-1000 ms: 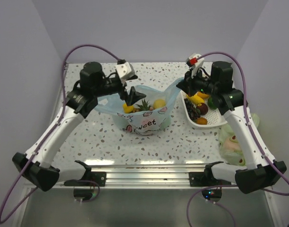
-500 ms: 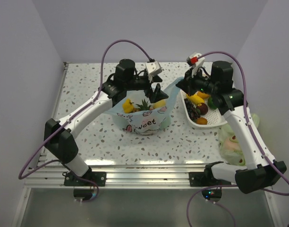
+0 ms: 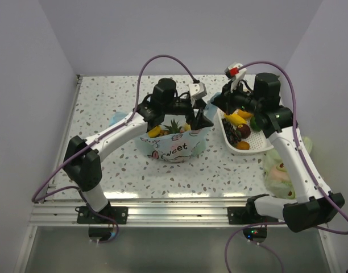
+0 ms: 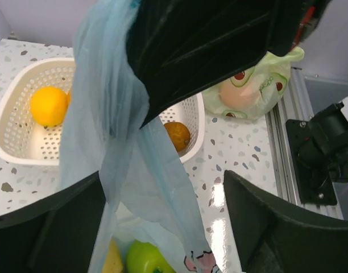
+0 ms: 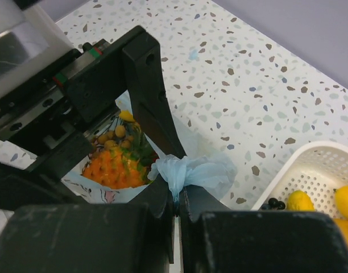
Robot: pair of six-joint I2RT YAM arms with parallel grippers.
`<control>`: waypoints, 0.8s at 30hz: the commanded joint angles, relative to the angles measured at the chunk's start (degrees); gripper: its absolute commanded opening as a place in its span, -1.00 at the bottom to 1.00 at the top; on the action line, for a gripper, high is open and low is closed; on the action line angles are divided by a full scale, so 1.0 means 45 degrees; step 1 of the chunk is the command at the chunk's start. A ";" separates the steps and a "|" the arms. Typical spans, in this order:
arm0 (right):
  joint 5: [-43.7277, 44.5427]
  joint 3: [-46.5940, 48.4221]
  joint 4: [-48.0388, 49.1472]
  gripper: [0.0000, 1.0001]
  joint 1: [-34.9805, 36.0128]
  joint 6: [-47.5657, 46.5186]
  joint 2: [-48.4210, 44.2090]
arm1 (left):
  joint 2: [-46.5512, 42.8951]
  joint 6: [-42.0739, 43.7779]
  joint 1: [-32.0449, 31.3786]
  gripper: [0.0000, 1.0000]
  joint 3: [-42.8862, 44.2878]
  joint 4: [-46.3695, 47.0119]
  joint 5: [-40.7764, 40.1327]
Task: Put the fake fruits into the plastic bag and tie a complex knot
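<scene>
The light-blue plastic bag stands mid-table with fake fruits inside: a pineapple, a green fruit, a yellow one beside it. My right gripper is shut on the bag's right handle, holding it up above the bag's right rim. My left gripper is open just beside it, its fingers on either side of the hanging handle strip without touching it. More fruits, orange and dark purple, lie in the basket. No knot shows.
A white perforated basket stands right of the bag, to the right of both grippers and well below them. A pale green bag lies at the table's right edge. Purple cables arc over both arms. Walls close the left, back and right sides.
My left gripper has moved from above the bag's middle to the right handle, beside the right gripper. The right gripper has kept its hold and place.
</scene>
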 commanded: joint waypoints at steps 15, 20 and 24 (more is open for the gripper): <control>-0.1577 0.0566 -0.1280 0.97 -0.1296 -0.1123 -0.0698 | -0.0575 0.0267 0.0393 -1.00 -0.0375 0.0624 -0.1208; -0.1770 -0.1462 -0.0248 0.97 -0.2058 -0.2196 -0.1033 | -0.0634 0.0363 0.0492 -1.00 -0.0318 0.0429 -0.0467; -0.4324 -0.4115 0.1644 0.97 -0.2177 -0.3096 -0.0994 | -0.0614 0.0463 0.0589 -1.00 -0.0240 0.0487 0.0392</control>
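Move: The bag's gathered neck, hanging from the right fingers, passes between the left hand's open fingers about 2 cm ahead of its hand point, at its height. The pinched bag corner is some 3 cm to the right, 2 cm ahead and 5 cm above; the bagged fruit about 12 cm left, 2 cm ahead and 14 cm below. From the right hand the neck lies roughly 3 cm left, 1 cm back and 5 cm below; the fruit tray 17 cm right, 5 cm ahead and 25 cm below. The bag's neck is pinched by the left fingers, which slip some 3 cm forward and close on it from nearly wide open, the wrist turning slightly counter-clockwise, then ease a little left. The right hand keeps the corner pinched at first, then opens wide, lets go, and draws off about 4 cm to the right before dropping some 5 cm. ##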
